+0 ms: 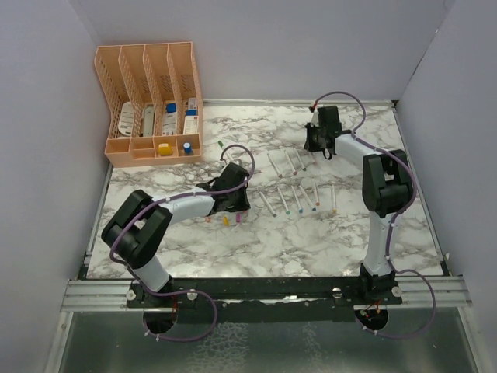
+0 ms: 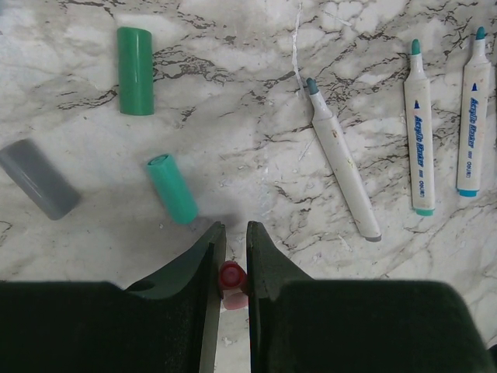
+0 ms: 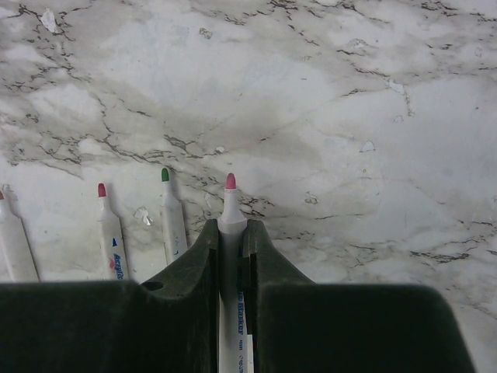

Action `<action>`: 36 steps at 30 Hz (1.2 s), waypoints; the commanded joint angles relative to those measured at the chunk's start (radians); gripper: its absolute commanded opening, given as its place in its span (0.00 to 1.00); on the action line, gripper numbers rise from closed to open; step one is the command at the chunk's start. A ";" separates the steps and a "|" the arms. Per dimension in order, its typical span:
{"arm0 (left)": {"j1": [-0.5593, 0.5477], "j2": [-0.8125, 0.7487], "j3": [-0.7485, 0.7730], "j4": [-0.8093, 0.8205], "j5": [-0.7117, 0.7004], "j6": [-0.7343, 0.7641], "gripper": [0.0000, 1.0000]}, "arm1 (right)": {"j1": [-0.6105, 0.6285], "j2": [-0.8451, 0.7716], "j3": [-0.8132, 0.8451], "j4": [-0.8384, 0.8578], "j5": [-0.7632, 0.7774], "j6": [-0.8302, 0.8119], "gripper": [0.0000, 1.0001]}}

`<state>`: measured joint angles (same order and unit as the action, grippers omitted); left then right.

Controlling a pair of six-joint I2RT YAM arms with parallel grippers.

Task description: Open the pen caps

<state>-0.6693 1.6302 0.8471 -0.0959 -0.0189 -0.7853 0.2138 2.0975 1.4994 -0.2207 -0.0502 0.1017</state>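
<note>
My left gripper (image 2: 235,228) (image 1: 233,203) is shut on a small red pen cap (image 2: 231,277), low over the marble. In front of it lie loose pen caps: a green one (image 2: 135,71), a teal one (image 2: 172,188) and a grey one (image 2: 39,179). Three uncapped pens (image 2: 342,165) (image 2: 418,132) (image 2: 472,116) lie to its right. My right gripper (image 3: 231,225) (image 1: 317,144) is shut on a white pen (image 3: 231,208) whose bare pink tip pokes out past the fingers. Beside it lie a green-tipped pen (image 3: 172,221) and a red-tipped one (image 3: 113,242).
A peach organiser (image 1: 151,93) stands at the back left, with yellow and blue blocks in its front tray. Two rows of pens (image 1: 299,200) (image 1: 286,163) lie between the arms. Small caps (image 1: 226,221) sit by the left gripper. Grey walls enclose the table.
</note>
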 commanded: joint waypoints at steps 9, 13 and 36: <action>-0.029 0.015 0.033 -0.065 -0.075 0.016 0.03 | -0.007 0.045 -0.015 0.029 -0.031 0.028 0.08; -0.032 -0.008 0.017 -0.075 -0.075 0.010 0.20 | -0.007 0.042 -0.034 0.036 -0.036 0.039 0.20; -0.020 -0.505 0.067 -0.177 -0.274 0.012 0.99 | 0.005 -0.083 0.138 -0.074 -0.111 -0.010 0.76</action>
<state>-0.6949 1.2278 0.9508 -0.2794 -0.2047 -0.7750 0.2138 2.0789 1.5425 -0.2493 -0.0818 0.1196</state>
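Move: The left hand holds the pink cap almost over its table spot, about 1 cm back and 1 cm down. From this hand the magenta cap lies some 4 cm back and 3 cm left, the teal cap 3 cm ahead and 3 cm left, and the grey marker 3 cm ahead and 7 cm right. The right hand's uncapped pink marker goes to a spot centred 3 cm back, 1 cm right and 2 cm down, with the green marker 3 cm back and 2 cm left of the hand, the red marker 4 cm back and 6 cm left. The right hand eases the pink marker down about 2 cm and slightly back beside the green marker, opens to let go of it, then starts rising, ending some 4 cm above its lowest point with the fingers well open. Meanwhile the left hand sinks the pink cap a last half centimetre or so between the teal and magenta caps, spreads its fingers to release it, and climbs quickly by about 16 cm, drifting a little left as the fingers tip up roughly 20 degrees to point farther outward and end wide open. ##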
